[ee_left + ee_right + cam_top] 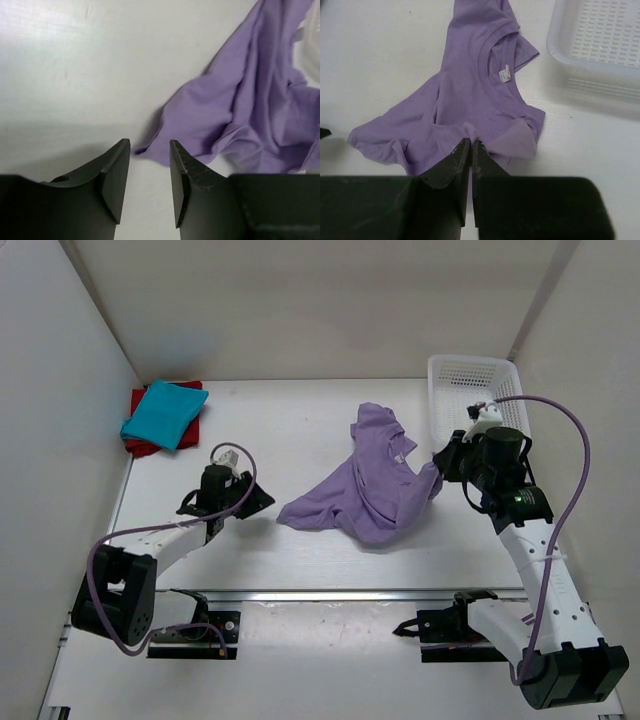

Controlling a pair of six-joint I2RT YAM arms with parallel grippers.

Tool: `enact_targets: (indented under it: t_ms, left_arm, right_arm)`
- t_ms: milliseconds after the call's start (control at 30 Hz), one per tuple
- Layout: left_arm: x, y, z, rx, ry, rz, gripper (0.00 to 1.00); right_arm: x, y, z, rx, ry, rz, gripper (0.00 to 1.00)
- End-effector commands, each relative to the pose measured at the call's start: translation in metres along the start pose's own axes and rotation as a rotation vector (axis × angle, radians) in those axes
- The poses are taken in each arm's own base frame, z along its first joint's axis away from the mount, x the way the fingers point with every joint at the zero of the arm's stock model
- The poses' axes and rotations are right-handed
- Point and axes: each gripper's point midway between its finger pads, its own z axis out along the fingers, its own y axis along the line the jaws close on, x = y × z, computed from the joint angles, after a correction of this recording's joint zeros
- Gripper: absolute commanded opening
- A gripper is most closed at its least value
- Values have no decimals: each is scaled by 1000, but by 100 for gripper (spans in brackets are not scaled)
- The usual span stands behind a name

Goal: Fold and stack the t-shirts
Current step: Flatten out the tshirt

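Note:
A crumpled lavender t-shirt lies in the middle of the table, neck label up. My right gripper is shut on a fold of the lavender t-shirt at its right side. My left gripper stands open and empty just above the table, and the shirt's left corner lies right ahead of its fingertips. In the top view the left gripper sits a little left of that corner. At the back left a folded teal t-shirt rests on a folded dark red t-shirt.
A white lattice basket stands at the back right, just beyond my right gripper, and its near wall shows in the right wrist view. White walls close in the table on the left, back and right.

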Motion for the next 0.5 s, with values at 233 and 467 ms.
enact_targets:
  t_ms: [233, 467]
  left_arm:
    - [68, 16, 7, -43, 95, -55, 45]
    - [68, 21, 23, -49, 95, -134, 48]
  right_arm:
    - [-24, 19, -5, -86, -118, -12, 0]
    - [-21, 21, -5, -99, -115, -17, 0]
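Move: The purple t-shirt's loose left corner lies about 2 cm back, 2 cm right and 6 cm below the left hand. From that hand, the shirt's near fold is some 5 cm back and 22 cm right, the collar tag 10 cm ahead and 27 cm right, both at about table level. The right hand holds the opposite end up; the loose corner lies roughly 32 cm left, 3 cm back and 24 cm below it, and the white basket 20 cm ahead, 9 cm right and 20 cm below. The left hand drops about 5 cm while drawing back some 5 cm towards the shirt's loose corner, then stays low and shifts nearly 3 cm right and 1 to 2 cm forward again, bringing its half-open fingers right up to the corner, tilted a little more downward. Meanwhile the shut right gripper keeps its pinch on the other end, holding it up off the table and drifting only about a centimetre left and up. ##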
